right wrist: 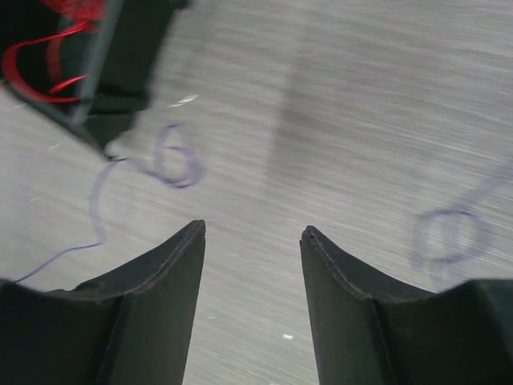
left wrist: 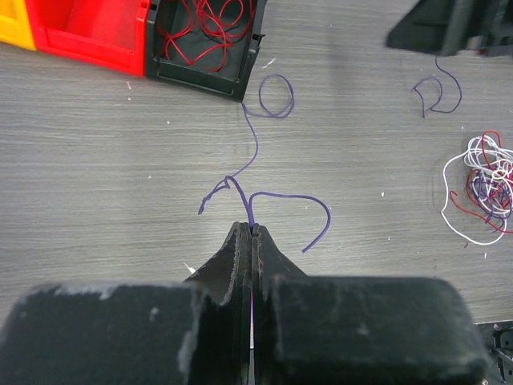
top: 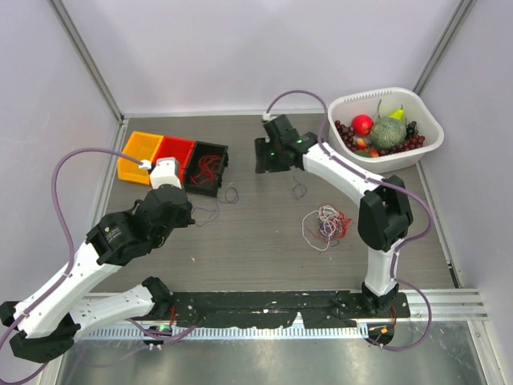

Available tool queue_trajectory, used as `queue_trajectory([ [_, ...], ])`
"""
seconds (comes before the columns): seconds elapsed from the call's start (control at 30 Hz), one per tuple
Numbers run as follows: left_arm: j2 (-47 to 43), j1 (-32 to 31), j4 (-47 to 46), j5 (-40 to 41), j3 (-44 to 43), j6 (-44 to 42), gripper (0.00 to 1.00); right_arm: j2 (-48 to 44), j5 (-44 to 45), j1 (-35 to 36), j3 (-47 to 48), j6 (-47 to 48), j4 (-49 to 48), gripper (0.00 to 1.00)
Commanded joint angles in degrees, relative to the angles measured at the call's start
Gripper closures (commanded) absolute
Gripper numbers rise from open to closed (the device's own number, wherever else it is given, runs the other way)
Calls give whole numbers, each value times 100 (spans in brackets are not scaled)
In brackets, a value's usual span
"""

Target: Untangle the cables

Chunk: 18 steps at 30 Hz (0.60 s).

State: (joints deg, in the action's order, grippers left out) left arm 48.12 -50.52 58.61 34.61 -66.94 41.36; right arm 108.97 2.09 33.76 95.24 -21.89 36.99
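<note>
The cables (top: 325, 224) lie as a small tangle of red, white and dark thin wires right of the table's middle, also visible at the right edge of the left wrist view as the tangle (left wrist: 485, 188). My left gripper (top: 191, 216) (left wrist: 251, 233) is shut on a loose purple cable (left wrist: 276, 196) that runs up to a loop (left wrist: 276, 96) by the black bin's corner. My right gripper (top: 266, 156) (right wrist: 253, 233) hangs open over bare table with nothing between its fingers. A second purple cable (top: 299, 190) (left wrist: 437, 92) lies apart, just below it.
Three bins stand at the back left: orange (top: 136, 155), red (top: 174, 152) and a black bin (top: 206, 167) (left wrist: 207, 36) holding loose red wires. A white basket (top: 377, 95) of fruit and cherries sits at the back right.
</note>
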Motion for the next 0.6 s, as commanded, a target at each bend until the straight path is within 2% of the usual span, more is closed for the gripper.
queue_trajectory([
  [0.0, -22, -2, -139, -104, 23, -6, 100, 414, -674, 446, 73, -412, -929, 47],
  [0.1, -57, -10, -209, -139, 111, 21, 100, 791, -832, 623, 231, -535, -1045, 57],
  [0.2, -66, -2, -148, -244, 58, 47, 100, 951, -894, 728, 206, -755, -1228, 60],
  [0.37, -180, -10, -148, -200, 128, 100, 100, 1012, -982, 808, -172, -843, -1537, 72],
  [0.57, -110, -10, -165, -323, 76, 82, 100, 1196, -359, 913, -155, -1641, -1388, 73],
])
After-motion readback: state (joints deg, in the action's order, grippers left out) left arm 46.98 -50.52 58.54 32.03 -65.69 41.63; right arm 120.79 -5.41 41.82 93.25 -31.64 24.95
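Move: The loop of purple cable I am going for lies about 13 cm to the left of my right hand, level with it fore and aft, and some 14 cm below. The black bin's middle is about 7 cm farther left than the loop and 7 cm beyond it; the small purple piece lies roughly 6 cm to my right hand's right and straight across from it. From my left hand, the purple loop lies about 17 cm ahead, 6 cm right and 27 cm down. I swing my right hand quickly left towards the purple loop by about 10 cm, easing back slightly, and drop it some 8 cm, mostly once the sweep is nearly done. Meanwhile I tip its fingers a little steeper and narrow them from over half open to about a quarter, still empty and short of the cable. My left hand stays put, shut on its purple strand. ##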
